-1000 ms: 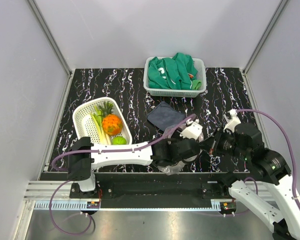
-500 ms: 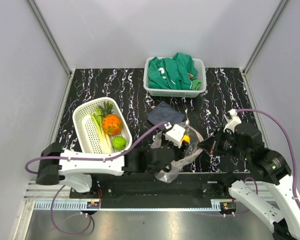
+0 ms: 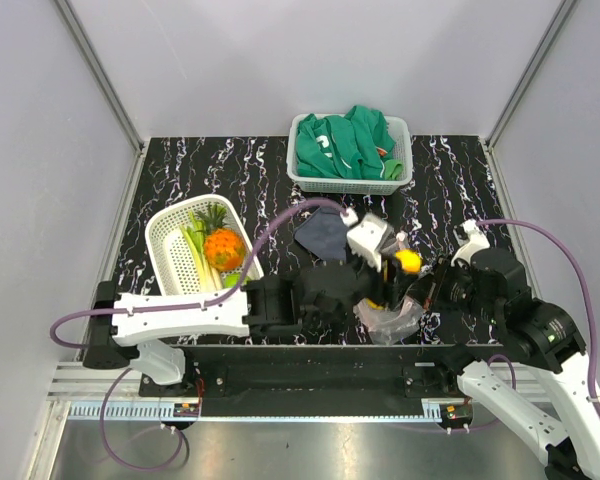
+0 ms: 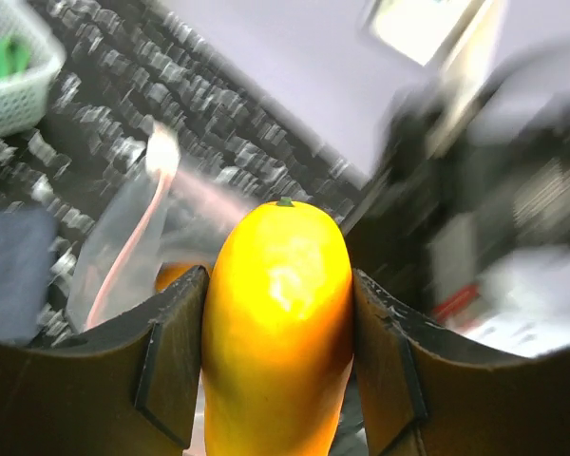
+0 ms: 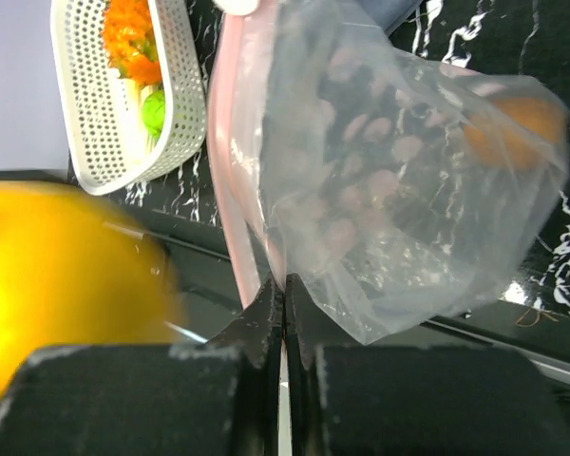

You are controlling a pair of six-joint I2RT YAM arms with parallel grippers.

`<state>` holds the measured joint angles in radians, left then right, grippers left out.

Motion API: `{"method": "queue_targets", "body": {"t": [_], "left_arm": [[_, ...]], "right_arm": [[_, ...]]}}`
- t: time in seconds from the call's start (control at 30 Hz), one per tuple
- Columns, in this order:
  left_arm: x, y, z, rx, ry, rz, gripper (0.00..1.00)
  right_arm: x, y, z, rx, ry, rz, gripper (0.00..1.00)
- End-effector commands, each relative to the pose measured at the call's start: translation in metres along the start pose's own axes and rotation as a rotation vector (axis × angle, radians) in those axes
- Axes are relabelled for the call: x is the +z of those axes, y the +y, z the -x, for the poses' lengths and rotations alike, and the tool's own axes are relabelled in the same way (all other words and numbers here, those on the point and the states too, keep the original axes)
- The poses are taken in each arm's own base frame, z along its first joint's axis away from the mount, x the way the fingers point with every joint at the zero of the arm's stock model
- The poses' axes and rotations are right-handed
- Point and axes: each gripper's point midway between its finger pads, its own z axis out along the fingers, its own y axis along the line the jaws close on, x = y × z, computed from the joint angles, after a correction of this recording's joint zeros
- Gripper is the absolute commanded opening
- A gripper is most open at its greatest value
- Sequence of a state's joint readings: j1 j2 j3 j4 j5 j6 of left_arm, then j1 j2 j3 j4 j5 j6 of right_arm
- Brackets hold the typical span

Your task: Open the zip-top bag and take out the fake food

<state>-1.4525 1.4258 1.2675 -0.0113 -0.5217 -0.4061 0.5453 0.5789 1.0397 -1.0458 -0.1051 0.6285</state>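
Observation:
My left gripper (image 4: 277,285) is shut on a piece of fake food, a smooth yellow-orange fruit (image 4: 277,313), and holds it above the table beside the right arm (image 3: 408,262). The clear zip-top bag (image 5: 389,190) with its pink zip strip (image 5: 230,180) hangs crumpled from my right gripper (image 5: 283,290), whose jaws are shut on the bag's edge. An orange piece (image 5: 508,128) still lies inside the bag. From above, the bag (image 3: 390,318) sits near the table's front edge, just below the left gripper (image 3: 400,266) and left of the right gripper (image 3: 427,290).
A white basket (image 3: 165,268) at the left holds an orange pineapple (image 3: 224,248), a pale leek and a green round piece. A grey basket (image 3: 352,182) with a green garment stands at the back. A dark cloth (image 3: 318,232) lies mid-table.
The left gripper has come up out of the bag with the yellow-orange fruit and swung right and away. The bag shifted right. The right gripper has stayed shut on the bag.

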Motion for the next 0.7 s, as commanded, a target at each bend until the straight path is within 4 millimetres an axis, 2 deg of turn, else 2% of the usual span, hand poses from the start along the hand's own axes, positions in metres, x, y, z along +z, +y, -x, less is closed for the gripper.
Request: {"method": "queue_targets", "body": {"t": [0.0, 0.03, 0.1, 0.17, 0.2, 0.23, 0.27, 0.3, 0.33, 0.37, 0.4, 0.43, 0.5, 0.53, 0.57, 0.6, 0.67], "left_arm": [[-0.014, -0.036, 0.081, -0.196, -0.042, -0.102, 0.0], [-0.019, -0.041, 0.09, -0.217, -0.04, -0.136, 0.0], [-0.03, -0.03, 0.092, -0.24, -0.022, -0.111, 0.0], [-0.034, 0.0, 0.076, -0.27, 0.033, -0.013, 0.0], [-0.045, 0.014, 0.078, -0.284, 0.029, 0.011, 0.0], [-0.047, 0.036, 0.073, -0.304, 0.028, 0.074, 0.0], [-0.051, 0.064, 0.042, -0.284, 0.098, 0.157, 0.0], [-0.066, 0.081, 0.043, -0.304, 0.091, 0.193, 0.0], [-0.071, 0.109, 0.039, -0.335, 0.088, 0.272, 0.0], [-0.081, 0.138, 0.006, -0.31, 0.156, 0.362, 0.0], [-0.098, 0.154, 0.007, -0.326, 0.14, 0.402, 0.0], [-0.108, 0.183, 0.002, -0.343, 0.12, 0.498, 0.0], [-0.138, 0.219, -0.024, -0.33, 0.154, 0.623, 0.0], [-0.151, 0.24, -0.027, -0.338, 0.128, 0.711, 0.0], [-0.167, 0.252, -0.031, -0.333, 0.13, 0.756, 0.0], [-0.178, 0.272, -0.042, -0.32, 0.135, 0.844, 0.0], [-0.196, 0.29, -0.056, -0.308, 0.171, 0.937, 0.0]], "right_arm": [[0.0, -0.006, 0.018, -0.022, -0.075, -0.053, 0.0], [0.0, -0.006, 0.02, -0.024, -0.083, -0.055, 0.0], [0.002, -0.006, 0.021, -0.029, -0.081, -0.063, 0.0], [0.001, -0.004, 0.024, -0.031, -0.085, -0.059, 0.0], [0.0, -0.004, 0.025, -0.039, -0.089, -0.057, 0.0], [0.0, -0.003, 0.026, -0.042, -0.091, -0.055, 0.0], [-0.001, -0.003, 0.026, -0.044, -0.095, -0.054, 0.0], [-0.002, -0.002, 0.026, -0.051, -0.095, -0.051, 0.0], [-0.003, -0.002, 0.027, -0.05, -0.098, -0.048, 0.0], [-0.004, -0.002, 0.026, -0.052, -0.1, -0.047, 0.0], [-0.004, -0.003, 0.027, -0.052, -0.102, -0.05, 0.0], [-0.003, -0.003, 0.026, -0.051, -0.1, -0.05, 0.0], [-0.002, -0.004, 0.024, -0.05, -0.094, -0.049, 0.0], [-0.002, -0.004, 0.023, -0.05, -0.089, -0.051, 0.0], [-0.001, -0.004, 0.023, -0.05, -0.088, -0.05, 0.0], [0.0, -0.005, 0.022, -0.049, -0.084, -0.051, 0.0], [0.0, -0.005, 0.021, -0.049, -0.081, -0.05, 0.0]]}}
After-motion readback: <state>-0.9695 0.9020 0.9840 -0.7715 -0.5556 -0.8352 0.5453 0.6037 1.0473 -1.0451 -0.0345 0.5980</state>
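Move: My left hand already holds the mango, just out of the zip-top bag. The white basket's middle lies about 40 cm to its left, some 22 cm ahead and 25 cm below. In the basket, the green fruit is about 31 cm left and 19 cm ahead of that hand, and the pineapple 35 cm left and 26 cm ahead. The bag's body hangs about 15 cm below it and 5 cm ahead. From my right hand the basket is roughly 43 cm left, 22 cm ahead and 19 cm below. I lift the mango almost straight up by about 10 cm, clear of the bag, then swing my left hand quickly left, some 27 cm towards the basket, going a little forward and sinking below where I began. On the way I turn the wrist counter-clockwise and tip the fingers down, keeping my grip. My right hand keeps pinching the bag's edge, nearly still. ##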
